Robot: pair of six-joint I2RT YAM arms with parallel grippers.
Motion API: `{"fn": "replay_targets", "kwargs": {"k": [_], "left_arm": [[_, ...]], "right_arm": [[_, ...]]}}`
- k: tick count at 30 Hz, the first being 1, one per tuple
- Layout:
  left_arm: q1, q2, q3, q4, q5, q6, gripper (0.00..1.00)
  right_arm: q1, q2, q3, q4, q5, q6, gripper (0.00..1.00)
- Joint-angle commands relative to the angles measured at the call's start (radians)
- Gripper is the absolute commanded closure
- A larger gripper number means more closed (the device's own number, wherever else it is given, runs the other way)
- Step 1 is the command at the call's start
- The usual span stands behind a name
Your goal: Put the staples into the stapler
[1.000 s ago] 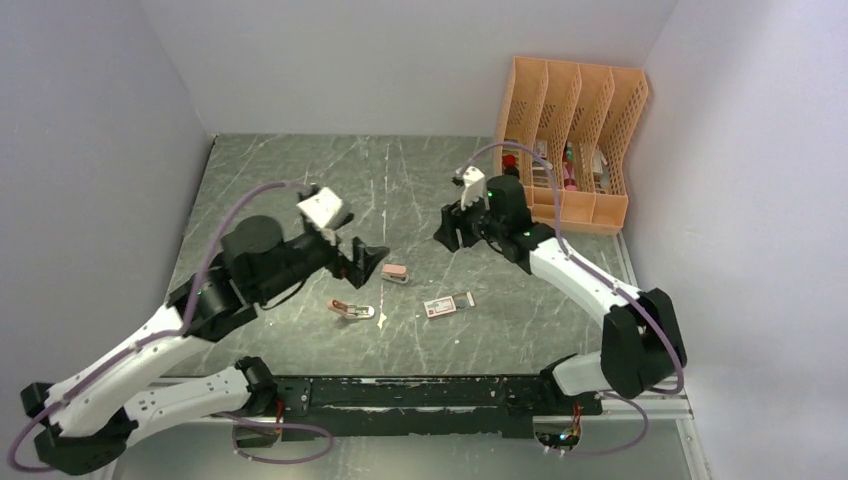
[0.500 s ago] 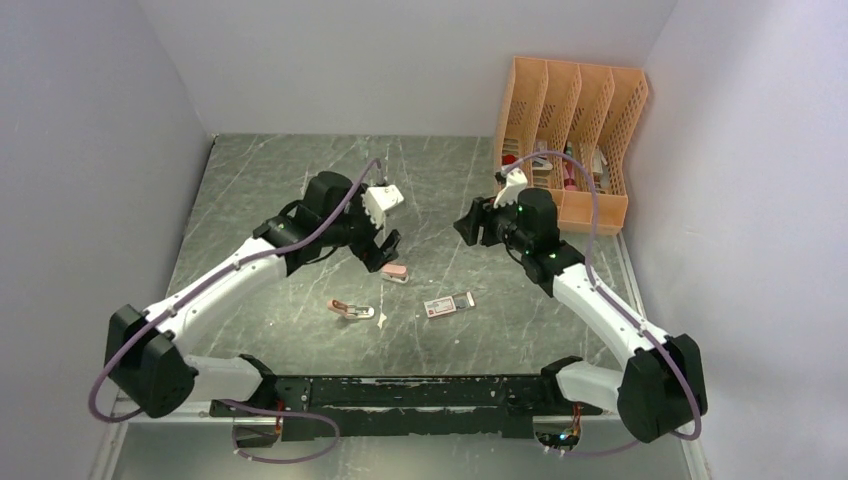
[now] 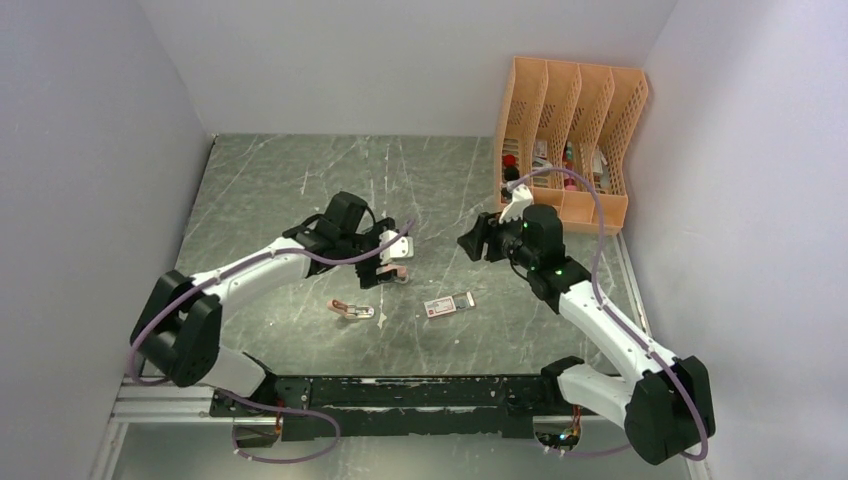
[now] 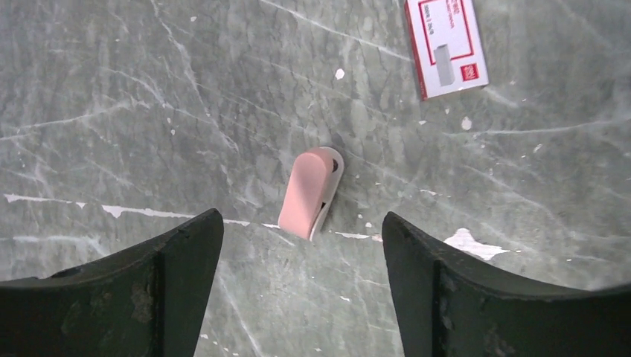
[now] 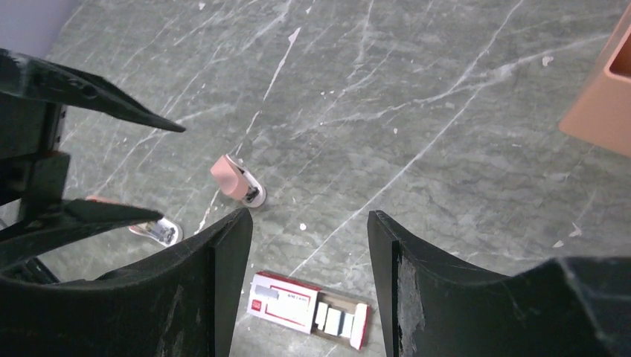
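Note:
A closed pink stapler [image 3: 395,272] [image 4: 311,193] [image 5: 236,180] lies on the grey marble table. My left gripper [image 3: 384,262] [image 4: 300,219] hovers just over it, open, the stapler's near end between the fingertips and untouched. A second stapler [image 3: 352,309] [image 5: 152,227], swung open, lies nearer the arms. The staples box [image 3: 447,304] [image 4: 446,46] [image 5: 309,309], red and white, has its tray slid out with silvery staple strips showing. My right gripper [image 3: 476,240] [image 5: 309,216] hangs open and empty above the table, behind the box.
An orange slotted file organizer [image 3: 570,110] stands at the back right corner with small items in its slots. Its edge [image 5: 606,104] shows at the right of the right wrist view. Grey walls close in the table on three sides.
My left arm has swung right and come down over the closed pink stapler. The right gripper has drifted a little to the right. Staplers and box have not moved.

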Motion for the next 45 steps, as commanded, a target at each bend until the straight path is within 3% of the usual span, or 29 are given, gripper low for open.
{"fn": "replay_targets", "kwargs": {"k": [1, 8, 19, 37, 45], "left_arm": [[-0.002, 0.085, 0.054, 0.032, 0.050, 0.149, 0.20], [-0.008, 0.188, 0.134, -0.019, 0.091, 0.198, 0.33], [-0.078, 0.236, 0.130, -0.067, 0.026, 0.271, 0.36], [-0.080, 0.299, 0.145, -0.094, -0.019, 0.293, 0.44], [-0.080, 0.321, 0.167, -0.104, -0.008, 0.283, 0.55]], "right_arm": [[-0.003, -0.048, -0.049, -0.055, 0.001, 0.008, 0.37], [-0.003, -0.080, -0.118, -0.069, -0.032, 0.018, 0.37], [-0.003, -0.062, -0.119, -0.073, -0.038, 0.001, 0.37], [-0.003, -0.050, -0.120, -0.070, -0.058, -0.001, 0.37], [-0.003, -0.054, -0.125, -0.070, -0.054, -0.002, 0.37]]}}
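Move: The closed pink stapler lies about 3 cm to the right of my left hand, level fore and aft and some 9 cm below. At that same depth, the opened stapler is about 8 cm back and 6 cm left of this hand, and the staple box about 7 cm back and 14 cm right. From my right hand the closed stapler is some 15 cm left, 3 cm back and 15 cm below. I lower my left hand about 7 cm onto the closed stapler, swinging briefly forward and back again while easing some 3 cm right. It turns about 15 degrees clockwise, its fingers tipping steeper and closing from wide to about half open, one on each side of the stapler. My empty right hand drops about 5 cm and draws back 4 cm towards the staple box, then waits. ##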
